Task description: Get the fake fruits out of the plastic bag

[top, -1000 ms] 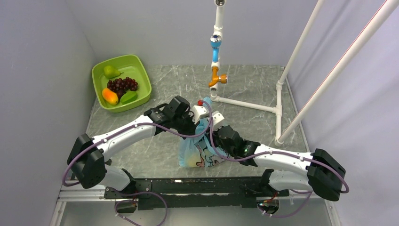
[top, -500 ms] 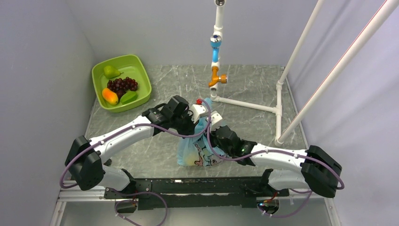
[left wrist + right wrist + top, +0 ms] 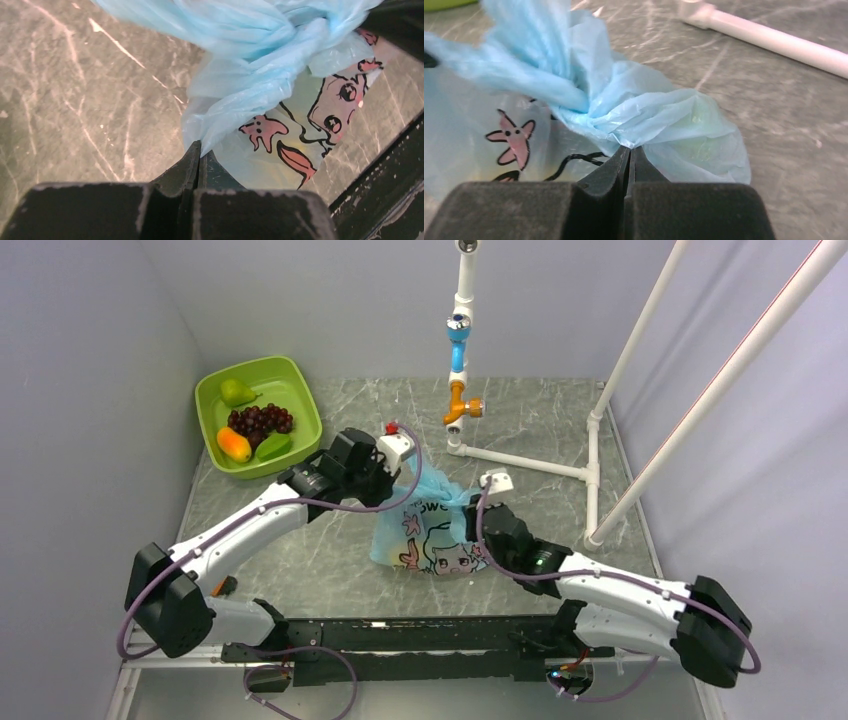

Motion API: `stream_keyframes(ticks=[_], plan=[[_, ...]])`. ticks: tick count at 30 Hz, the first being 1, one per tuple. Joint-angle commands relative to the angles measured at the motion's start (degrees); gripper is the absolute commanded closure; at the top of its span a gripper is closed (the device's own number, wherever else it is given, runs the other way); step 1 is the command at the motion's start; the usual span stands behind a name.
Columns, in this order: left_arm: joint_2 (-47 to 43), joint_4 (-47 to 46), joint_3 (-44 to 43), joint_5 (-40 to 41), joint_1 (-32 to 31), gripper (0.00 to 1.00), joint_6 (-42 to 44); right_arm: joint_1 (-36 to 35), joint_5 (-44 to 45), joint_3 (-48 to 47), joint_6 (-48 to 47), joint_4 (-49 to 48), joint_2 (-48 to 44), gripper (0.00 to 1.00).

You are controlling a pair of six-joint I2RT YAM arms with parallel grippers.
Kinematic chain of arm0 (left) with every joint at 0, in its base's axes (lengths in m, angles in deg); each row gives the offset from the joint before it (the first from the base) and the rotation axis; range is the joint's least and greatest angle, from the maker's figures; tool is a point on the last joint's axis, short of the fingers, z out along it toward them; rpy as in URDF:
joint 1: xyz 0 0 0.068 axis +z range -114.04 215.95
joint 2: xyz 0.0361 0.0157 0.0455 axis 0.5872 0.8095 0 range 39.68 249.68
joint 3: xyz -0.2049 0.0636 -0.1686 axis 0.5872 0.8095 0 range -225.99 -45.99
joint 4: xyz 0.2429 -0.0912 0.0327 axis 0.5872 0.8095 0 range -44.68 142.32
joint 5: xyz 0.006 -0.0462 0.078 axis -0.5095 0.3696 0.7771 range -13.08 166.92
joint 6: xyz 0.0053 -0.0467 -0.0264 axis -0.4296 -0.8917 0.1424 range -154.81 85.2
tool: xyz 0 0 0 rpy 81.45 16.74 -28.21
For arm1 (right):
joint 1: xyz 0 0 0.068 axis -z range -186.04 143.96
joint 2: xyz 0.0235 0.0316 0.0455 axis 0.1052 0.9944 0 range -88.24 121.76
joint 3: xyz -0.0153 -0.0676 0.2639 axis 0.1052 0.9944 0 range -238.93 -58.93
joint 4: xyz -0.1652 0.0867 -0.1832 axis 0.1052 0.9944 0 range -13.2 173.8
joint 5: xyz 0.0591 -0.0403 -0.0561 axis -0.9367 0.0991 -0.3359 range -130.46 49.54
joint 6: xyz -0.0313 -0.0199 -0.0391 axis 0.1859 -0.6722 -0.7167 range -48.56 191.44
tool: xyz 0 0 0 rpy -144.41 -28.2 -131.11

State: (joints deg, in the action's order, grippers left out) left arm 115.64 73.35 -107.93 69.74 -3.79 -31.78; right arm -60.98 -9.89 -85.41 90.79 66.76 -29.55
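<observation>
The light-blue plastic bag (image 3: 430, 540) with its cartoon face sits on the table between my two arms, stretched sideways. My left gripper (image 3: 401, 484) is shut on a pinch of the bag's film (image 3: 260, 75) at its upper left; the jaws meet with film between them (image 3: 199, 146). On the bag's right side my right gripper (image 3: 469, 513) is shut on a gathered fold of the bag (image 3: 649, 115), the tips pressed together (image 3: 630, 149). The fake fruits inside show only as a pale yellow-green tint through the film (image 3: 699, 145).
A lime-green tub (image 3: 300, 390) at the back left holds a pear, grapes, an orange fruit (image 3: 233, 444) and a green one (image 3: 272, 446). A white pipe frame (image 3: 520, 462) with a blue and orange fitting stands behind the bag. Walls close both sides.
My right gripper has shut on the bag. The two grippers have drawn apart, left one leftward, and the bag is now spread wider with its face showing.
</observation>
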Motion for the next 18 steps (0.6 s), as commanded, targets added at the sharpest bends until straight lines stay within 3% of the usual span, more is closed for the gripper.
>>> stream_keyframes(ticks=[1,7,12,14,18], plan=[[-3.0,-1.49,0.16,3.12,2.47,1.0,-2.22,4.39,7.74,1.32,7.15,11.0,-6.61,1.0],[-3.37,-2.47,0.73,-0.55,2.59,1.0,-2.07,5.81,-2.55,-2.2,3.55,18.03,-11.27,1.0],[-3.86,-3.23,1.23,-2.6,2.64,1.0,-1.86,5.79,-4.16,-8.52,3.02,22.94,-9.15,0.96],[-4.07,-3.56,1.38,-3.76,2.57,1.0,-1.79,5.79,-5.56,-11.5,3.1,24.77,-8.03,0.82],[-4.41,-3.84,1.71,-4.9,2.61,1.0,-1.54,5.58,-12.57,-17.08,3.27,29.0,-6.37,0.43]])
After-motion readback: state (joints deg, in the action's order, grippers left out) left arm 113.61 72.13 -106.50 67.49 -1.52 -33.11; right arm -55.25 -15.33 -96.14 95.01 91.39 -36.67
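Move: At the plastic bag's knot, both hands already pinch blue film, the right hand just beside it: the knot lies about 3 cm to that hand's left and 1 cm ahead, level with it. The bag's body with the fruits sits some 7 cm left, 3 cm back and 8 cm below the right hand; the white pipe elbow is about 13 cm ahead, 2 cm left and 12 cm down. From the left hand, the knot is roughly 10 cm right, 1 cm back and 2 cm lower. Tugging away from the knot, the right hand carries its pinched film about 5 cm to the right, then opens its fingers nearly halfway and lets go, rising some 3 cm above its start while easing 2 cm back left. The left hand keeps its corner of film pinched and nearly holds its place, giving the tug something to pull against. ##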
